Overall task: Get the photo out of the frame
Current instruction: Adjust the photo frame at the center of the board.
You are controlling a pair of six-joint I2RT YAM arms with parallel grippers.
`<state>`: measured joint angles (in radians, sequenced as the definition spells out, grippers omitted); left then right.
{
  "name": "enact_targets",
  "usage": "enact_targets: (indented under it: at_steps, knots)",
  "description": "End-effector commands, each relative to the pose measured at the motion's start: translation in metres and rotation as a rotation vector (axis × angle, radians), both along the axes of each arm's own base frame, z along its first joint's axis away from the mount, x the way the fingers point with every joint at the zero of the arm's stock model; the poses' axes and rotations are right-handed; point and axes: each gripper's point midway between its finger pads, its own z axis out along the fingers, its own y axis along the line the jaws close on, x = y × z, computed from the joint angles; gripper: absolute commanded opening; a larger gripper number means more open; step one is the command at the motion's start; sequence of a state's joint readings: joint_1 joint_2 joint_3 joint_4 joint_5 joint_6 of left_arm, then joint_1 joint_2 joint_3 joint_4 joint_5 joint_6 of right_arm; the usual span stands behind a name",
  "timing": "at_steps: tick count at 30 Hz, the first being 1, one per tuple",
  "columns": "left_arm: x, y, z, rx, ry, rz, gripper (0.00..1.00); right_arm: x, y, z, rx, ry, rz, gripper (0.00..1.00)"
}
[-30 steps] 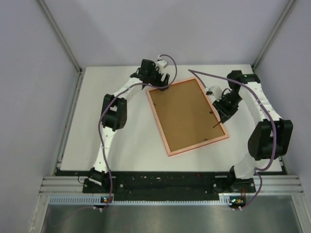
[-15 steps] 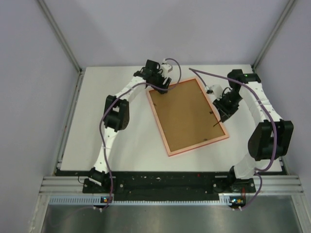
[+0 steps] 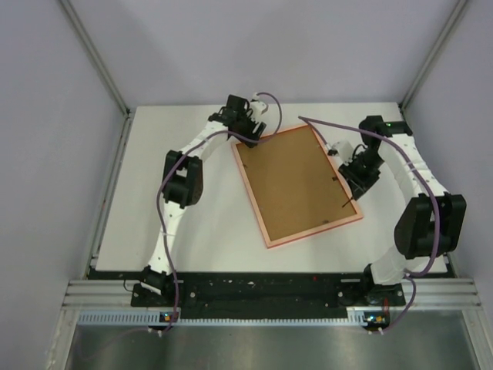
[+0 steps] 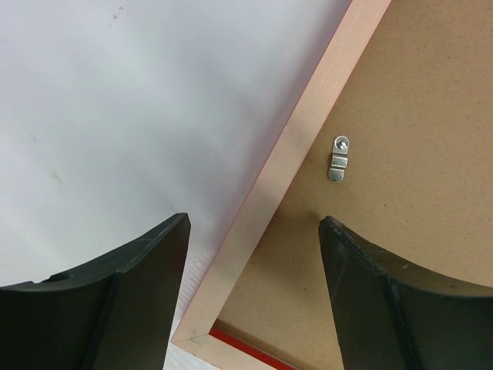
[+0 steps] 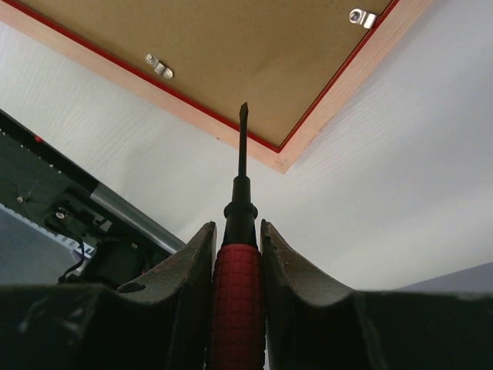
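The frame (image 3: 296,185) lies face down in the middle of the white table, its brown back up and edged by a pale rim with a thin red line. The photo is hidden under that back. My left gripper (image 3: 251,132) is open at the frame's far-left corner, and in the left wrist view its fingers (image 4: 127,293) straddle the rim (image 4: 308,131), one over the table and one over the brown back. My right gripper (image 5: 237,225) is shut on a red-handled screwdriver (image 5: 235,308). Its tip points at the frame's near-right corner (image 5: 281,154).
Small metal turn clips (image 4: 339,158) (image 5: 159,67) sit on the back near the rim, some turned clear of it. Grey walls close in the table on three sides. A black rail (image 3: 254,289) with both arm bases runs along the near edge.
The left gripper has narrowed a little and shifted slightly over the frame's far-left corner. The right gripper with the screwdriver has barely moved; the frame has not moved.
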<state>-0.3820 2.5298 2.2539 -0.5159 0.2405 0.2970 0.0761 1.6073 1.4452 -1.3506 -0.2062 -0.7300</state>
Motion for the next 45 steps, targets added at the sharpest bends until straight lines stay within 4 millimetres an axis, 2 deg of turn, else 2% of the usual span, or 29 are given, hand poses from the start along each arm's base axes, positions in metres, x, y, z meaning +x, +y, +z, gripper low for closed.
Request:
enact_targets:
  at_steps: [1,4,6,11,19,29,35,42,45]
  knots:
    - [0.008,-0.003,0.008,0.017,-0.059,-0.045,0.68,-0.008,-0.005,0.001,-0.046,0.032,-0.031,0.00]
    - [-0.003,0.000,-0.004,0.053,-0.016,-0.080,0.54,0.003,-0.006,-0.005,-0.055,0.026,-0.054,0.00]
    - [-0.008,0.002,-0.006,0.070,-0.006,-0.091,0.50,0.012,-0.006,-0.006,-0.061,0.015,-0.067,0.00]
    - [-0.022,0.000,-0.003,0.076,0.012,-0.121,0.49,0.030,-0.009,-0.008,-0.086,-0.018,-0.092,0.00]
    - [-0.042,-0.002,-0.017,0.120,0.057,-0.154,0.46,0.062,-0.015,-0.009,-0.151,-0.132,-0.127,0.00]
    - [-0.047,-0.006,-0.016,0.105,0.068,-0.166,0.44,0.090,-0.005,-0.011,-0.174,-0.227,-0.126,0.00]
    - [-0.054,-0.012,-0.017,0.097,0.081,-0.194,0.42,0.090,0.007,-0.016,-0.181,-0.260,-0.084,0.00]
    - [-0.063,-0.020,-0.017,0.091,0.087,-0.237,0.38,0.093,0.030,-0.010,-0.171,-0.405,-0.001,0.00]
    - [-0.067,-0.022,-0.018,0.090,0.093,-0.245,0.36,0.089,0.030,-0.011,-0.182,-0.470,0.020,0.00]
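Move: The far bar of the photo frame runs practically between the left hand's open fingers, only about 2 cm lower. The frame's far-left corner is about 4 cm to that hand's left and 1 cm back; a metal clip lies level with it, 5 cm to its right. From the right hand, holding the screwdriver, the right-bar clip is some 11 cm ahead, 4 cm left and 12 cm down; the black bracket is 3 cm beyond and 2 cm left of that clip, and the near-bar clip 3 cm back and 8 cm left of the hand. Back towards the base by about 3 cm goes the left hand, turning slightly clockwise as its fingers close on the far bar beside the corner, one inside the frame and one outside, pulling it along. The right hand keeps its screwdriver, sinks about 2 cm, then travels some 8 cm forward and finally bends left, tilting the blade outward until its tip is at or just over the right-bar clip. ##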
